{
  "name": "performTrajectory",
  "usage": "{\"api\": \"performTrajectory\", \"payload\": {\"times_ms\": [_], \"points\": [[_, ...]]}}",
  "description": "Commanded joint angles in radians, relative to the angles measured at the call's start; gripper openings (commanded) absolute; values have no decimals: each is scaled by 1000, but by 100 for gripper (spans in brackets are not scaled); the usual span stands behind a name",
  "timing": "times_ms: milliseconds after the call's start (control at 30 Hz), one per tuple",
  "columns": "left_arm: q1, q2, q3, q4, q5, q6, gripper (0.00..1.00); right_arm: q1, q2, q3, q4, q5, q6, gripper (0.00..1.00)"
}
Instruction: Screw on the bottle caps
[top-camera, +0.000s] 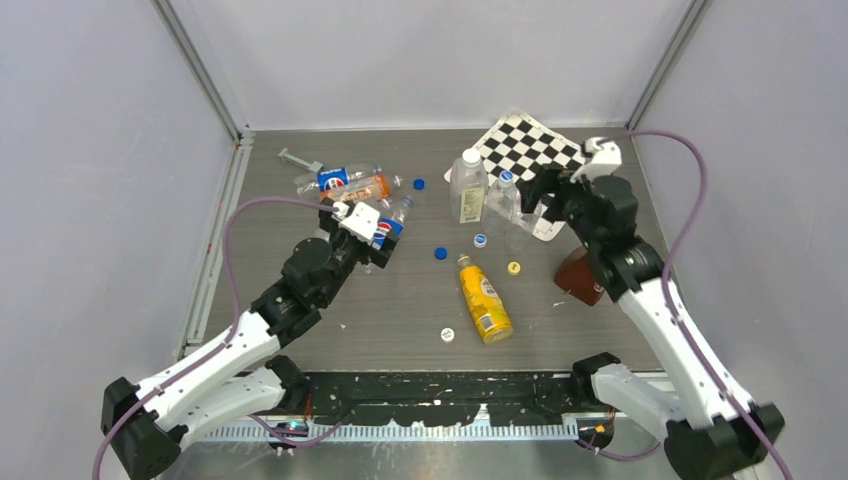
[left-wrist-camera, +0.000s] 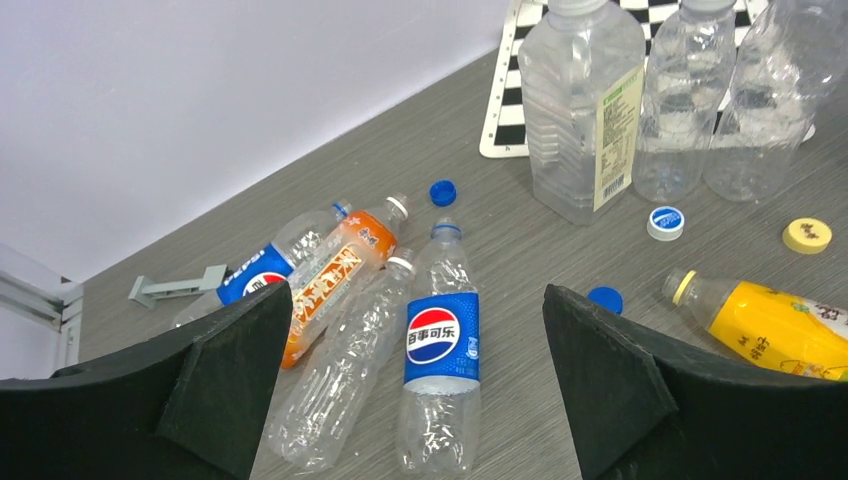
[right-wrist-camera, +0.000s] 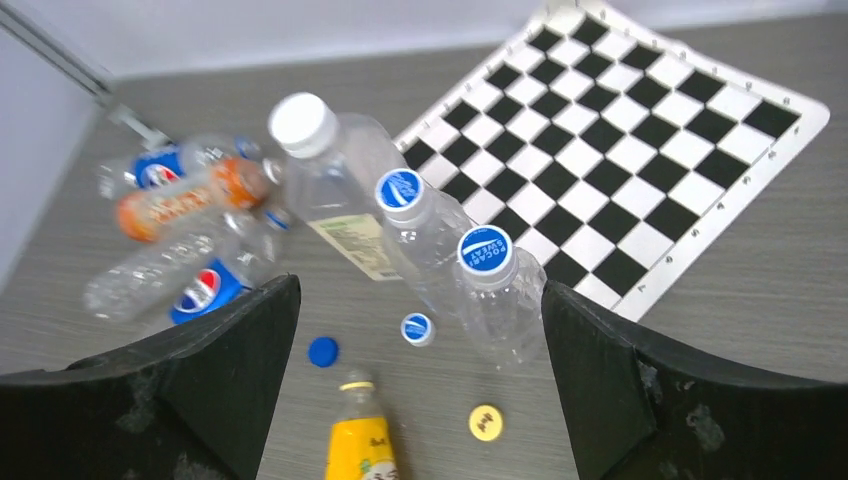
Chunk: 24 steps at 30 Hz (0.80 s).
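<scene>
Three clear bottles stand at the back right: a squarish labelled one (top-camera: 467, 188) (left-wrist-camera: 585, 110) (right-wrist-camera: 340, 185) with a white cap (right-wrist-camera: 300, 124), and two slim ones (top-camera: 505, 195) (right-wrist-camera: 425, 240), (top-camera: 519, 228) (right-wrist-camera: 500, 300), each with a blue-and-white cap (right-wrist-camera: 400, 189), (right-wrist-camera: 485, 251) on top. Loose caps lie nearby: blue-and-white (top-camera: 480, 240) (right-wrist-camera: 417, 328), blue (top-camera: 440, 253) (right-wrist-camera: 322, 351), yellow (top-camera: 514, 268) (right-wrist-camera: 485, 422), blue (top-camera: 418, 184) (left-wrist-camera: 443, 192), white (top-camera: 447, 335). My right gripper (top-camera: 542, 197) (right-wrist-camera: 420, 285) is open and empty above the slim bottles. My left gripper (top-camera: 380, 238) (left-wrist-camera: 416, 300) is open and empty over lying bottles.
A Pepsi bottle (left-wrist-camera: 440, 340), a clear bottle (left-wrist-camera: 340, 370), an orange bottle (left-wrist-camera: 330, 275) and another Pepsi bottle (left-wrist-camera: 255, 278) lie at the left. A yellow bottle (top-camera: 483, 298) lies in the middle. A checkerboard (top-camera: 530, 145), a brown object (top-camera: 578, 275) and a grey tool (top-camera: 295, 158) are also there.
</scene>
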Motion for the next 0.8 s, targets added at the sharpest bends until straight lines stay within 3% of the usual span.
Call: {"api": "performTrajectory", "payload": {"times_ms": [0, 133, 300, 467, 633, 767], "points": [[5, -75, 43, -6, -11, -37, 100, -4, -227, -85, 113, -83, 11, 97], [5, -152, 113, -165, -14, -77, 100, -4, -464, -213, 172, -135, 21, 97], [5, -353, 129, -411, -40, -175, 100, -4, -685, -234, 9, 74, 44, 97], [5, -605, 78, -593, -101, -302, 100, -3, -823, -238, -162, 133, -12, 98], [5, -830, 11, -678, -145, -408, 100, -4, -907, -264, -185, 183, -24, 98], [4, -796, 57, -806, -144, -431, 100, -4, -938, -270, -194, 224, -28, 98]]}}
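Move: The freshly capped bottle stands about 4 cm ahead of the right hand and level with it sideways, its middle some 17 cm below. A second capped bottle is 7 cm ahead and 5 cm left, the big white-capped bottle 10 ahead and 11 left; the brown box lies 10 cm back and 14 right. From the left hand the freshly capped bottle is roughly 10 cm ahead and 29 right, 16 lower. Already clear of the freshly capped bottle and empty, the right hand pulls back about 17 cm with its fingers staying wide open, climbing first and dipping slightly at the end, drifting right away from the bottles while its fingertips tilt up some 25 degrees. The empty, open left hand retreats as well, diagonally back and left about 13 cm each way, rising and then sinking a little as it rolls its left side down, away from the lying Pepsi bottles. ##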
